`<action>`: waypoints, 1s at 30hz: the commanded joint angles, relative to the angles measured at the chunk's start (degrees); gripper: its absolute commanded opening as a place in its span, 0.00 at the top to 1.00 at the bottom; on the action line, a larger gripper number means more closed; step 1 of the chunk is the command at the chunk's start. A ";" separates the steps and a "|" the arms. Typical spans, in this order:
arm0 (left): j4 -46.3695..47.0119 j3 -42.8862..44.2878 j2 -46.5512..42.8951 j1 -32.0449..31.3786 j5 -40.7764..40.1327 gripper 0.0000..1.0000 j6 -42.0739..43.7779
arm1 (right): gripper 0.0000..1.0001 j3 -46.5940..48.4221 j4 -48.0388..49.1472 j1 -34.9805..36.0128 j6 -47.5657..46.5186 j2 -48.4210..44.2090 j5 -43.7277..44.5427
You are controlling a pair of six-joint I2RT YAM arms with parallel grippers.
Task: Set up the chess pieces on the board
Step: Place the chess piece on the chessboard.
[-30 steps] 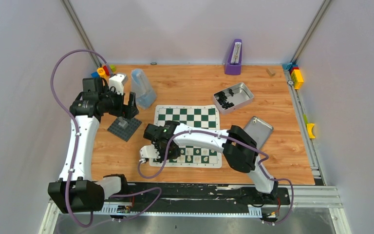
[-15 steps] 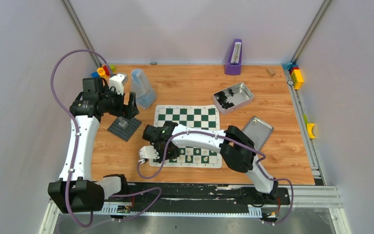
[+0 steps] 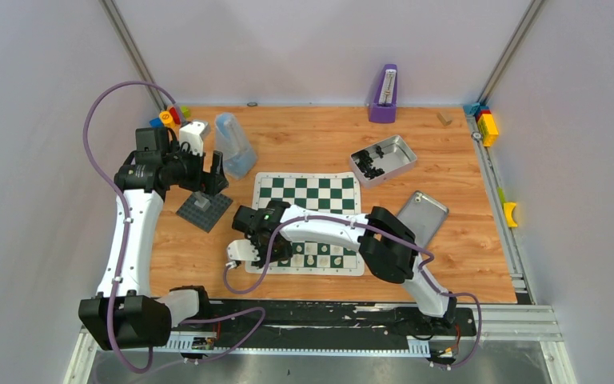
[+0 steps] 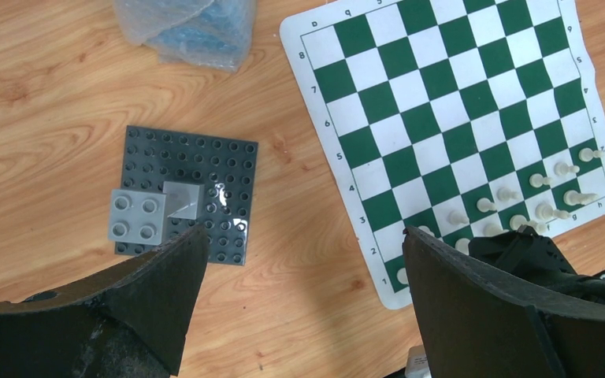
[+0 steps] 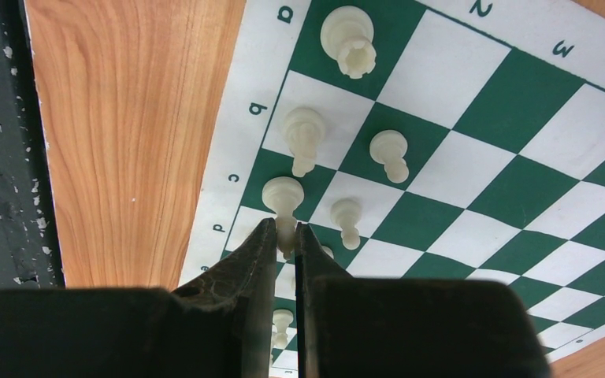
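The green-and-white board [image 3: 308,192] lies mid-table, with several cream chess pieces [image 3: 320,254] standing along its near rows. My right gripper [image 3: 274,252] is low over the board's near-left corner. In the right wrist view this gripper [image 5: 285,230] is shut on a cream chess piece [image 5: 283,195] over the board [image 5: 473,165], by the left files; whether the piece touches the board I cannot tell. Other pieces [image 5: 349,35] stand close by. My left gripper [image 3: 208,172] hangs open and empty [image 4: 303,244] over bare wood, left of the board [image 4: 457,94].
A dark grey studded plate with a grey post [image 3: 205,208] lies under the left gripper. A clear plastic bag [image 3: 232,144] sits behind it. A metal tin of dark pieces [image 3: 384,158], a silver flat case [image 3: 424,214] and a purple stand [image 3: 384,94] are at the right and back.
My right gripper has eased slightly to the left with the piece still pinched. The left arm has not moved.
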 commanded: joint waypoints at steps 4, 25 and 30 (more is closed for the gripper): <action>0.28 0.98 -0.64 0.31 0.98 0.00 1.89 | 0.86 1.52 1.28 0.65 0.81 0.40 1.22; 3.49 0.03 -0.80 0.30 8.13 0.00 1.31 | 0.55 -3.61 2.38 -8.66 10.81 -22.22 -9.14; 6.26 -1.85 -0.64 0.20 13.59 0.00 0.33 | 0.53 -16.39 6.84 -23.22 14.88 -33.31 -14.89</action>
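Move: The right hand already holds the white piece's head over square c1, its middle directly below by about 2 cm. From this hand, the b1 piece stands about 3 cm left, the corner rook some 7 cm left, both level with it; the c2 pawn is 3 cm straight ahead, the b2 pawn 3 cm ahead and 3 cm left, all roughly 2 cm lower. For the left hand the c1 piece lies about 12 cm back, 18 cm right and 21 cm below. Right fingers let go of the c1 piece, rise some 14 cm and late swing right and forward, turning clockwise. ##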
